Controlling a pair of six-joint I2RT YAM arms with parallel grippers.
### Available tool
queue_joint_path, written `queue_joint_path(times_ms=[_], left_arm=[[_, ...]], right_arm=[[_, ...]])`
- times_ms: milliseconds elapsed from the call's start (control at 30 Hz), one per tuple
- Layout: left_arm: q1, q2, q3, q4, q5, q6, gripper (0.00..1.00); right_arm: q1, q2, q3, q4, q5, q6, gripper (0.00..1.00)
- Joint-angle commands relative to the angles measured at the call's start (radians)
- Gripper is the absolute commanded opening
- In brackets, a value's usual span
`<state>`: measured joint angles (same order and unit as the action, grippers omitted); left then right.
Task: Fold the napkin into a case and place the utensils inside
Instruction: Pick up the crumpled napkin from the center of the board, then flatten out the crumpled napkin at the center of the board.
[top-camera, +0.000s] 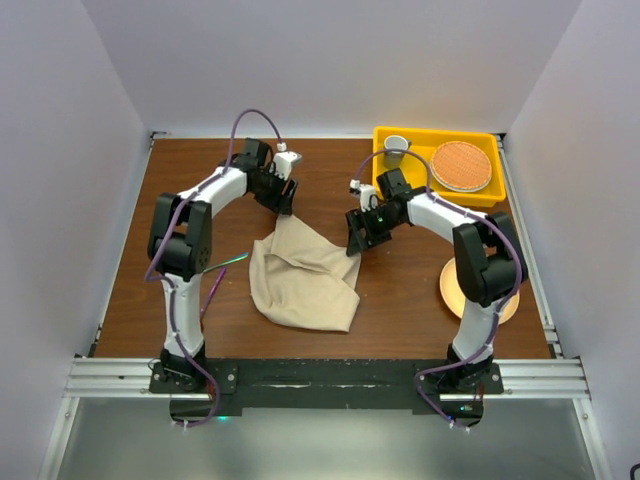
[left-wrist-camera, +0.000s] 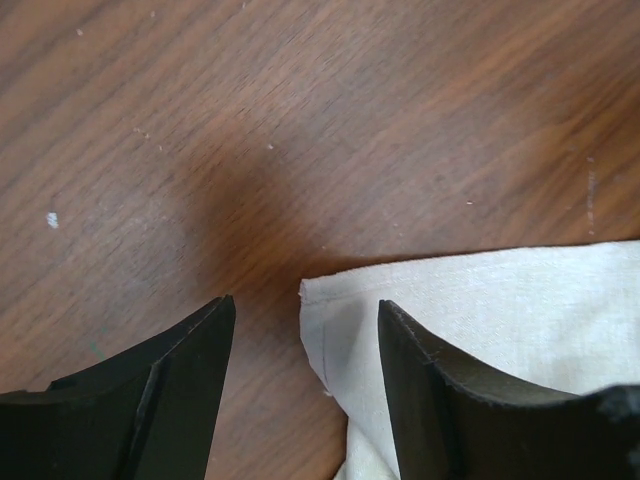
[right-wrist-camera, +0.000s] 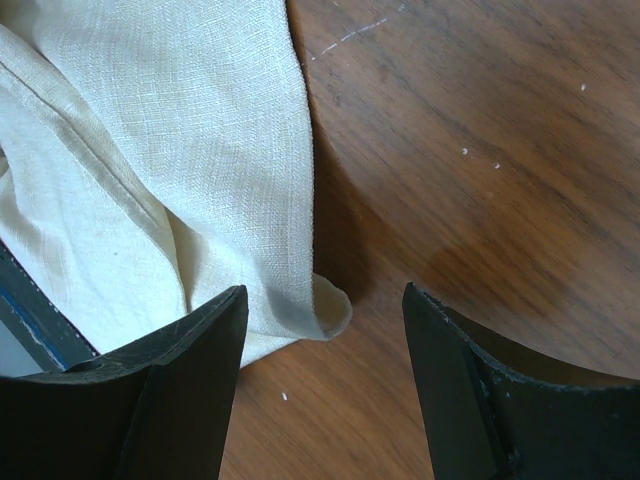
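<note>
The beige napkin (top-camera: 302, 275) lies crumpled in the middle of the table. My left gripper (top-camera: 283, 205) hovers at its far corner. In the left wrist view that gripper (left-wrist-camera: 306, 303) is open, the hemmed napkin corner (left-wrist-camera: 350, 300) lies flat between the fingers, and the right finger (left-wrist-camera: 440, 400) is above the cloth. My right gripper (top-camera: 356, 243) is at the napkin's right corner. In the right wrist view it (right-wrist-camera: 325, 291) is open, with a curled napkin corner (right-wrist-camera: 330, 310) between the fingers, unpinched. Two thin utensils, one green and one purple, poke out beside the left arm.
A yellow tray (top-camera: 485, 195) at the back right holds a white cup (top-camera: 396, 146) and a round woven mat (top-camera: 461, 166). A peach plate (top-camera: 448, 285) lies at the right, half hidden by the right arm. White walls close in the brown table.
</note>
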<state>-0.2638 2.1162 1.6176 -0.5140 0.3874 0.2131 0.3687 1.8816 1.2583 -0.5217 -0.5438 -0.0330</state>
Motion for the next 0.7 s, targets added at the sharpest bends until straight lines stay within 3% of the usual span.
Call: queue_joint_path(times_ms=[0, 67, 100, 167, 200, 267, 333, 433, 667], left_arm=[[0.009, 0.025, 0.045, 0.022, -0.009, -0.034, 0.63], [0.009, 0.034, 0.041, 0.022, 0.016, -0.031, 0.60], [0.009, 0.039, 0.041, 0.016, 0.056, -0.029, 0.54], [0.009, 0.044, 0.045, -0.003, 0.093, -0.021, 0.37], [0.009, 0.041, 0.047, -0.026, 0.147, -0.011, 0.17], [0.009, 0.007, 0.042, -0.040, 0.212, 0.000, 0.01], [0.008, -0.085, -0.005, -0.012, 0.294, -0.001, 0.00], [0.008, -0.220, -0.041, 0.025, 0.350, -0.026, 0.00], [0.006, -0.468, -0.002, -0.078, 0.473, -0.027, 0.00]], right_arm=[[0.012, 0.008, 0.006, 0.035, -0.027, 0.018, 0.68], [0.013, 0.020, 0.003, 0.032, -0.021, 0.016, 0.67], [0.013, 0.025, 0.004, 0.028, -0.019, 0.016, 0.65], [0.013, 0.030, 0.010, 0.017, -0.027, 0.015, 0.54], [0.013, 0.030, 0.015, 0.008, -0.033, 0.009, 0.48], [0.013, 0.016, 0.035, -0.012, -0.028, -0.001, 0.22], [0.009, -0.007, 0.061, -0.064, -0.018, -0.034, 0.00], [-0.014, -0.102, 0.085, -0.116, -0.001, -0.077, 0.00], [-0.129, -0.357, 0.208, -0.322, 0.067, -0.226, 0.00]])
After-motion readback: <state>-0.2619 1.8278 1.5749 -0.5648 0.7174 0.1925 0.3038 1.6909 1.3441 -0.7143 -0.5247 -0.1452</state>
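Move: The napkin's far left corner lies between my open left fingers, about 2 cm below and 1 cm back and right of their midpoint. The fork is some 14 cm back and 14 cm left of that hand. The napkin's right corner sits between my right fingers, straight below by about 1 cm. From that hand the yellow bin is roughly 21 cm ahead and 16 cm right, the plate about 9 cm back and 24 cm right. I sink both hands the last 1 to 2 cm and shut the fingers, pinching one napkin corner in each, the left a touch sooner. Then I lift quickly: my left hand ends about 13 cm higher, drifting some 5 cm back and 4 cm right with its fingertips swinging outward to the right some 20 degrees, while my right rises about 8 cm and slides 3 cm right. ##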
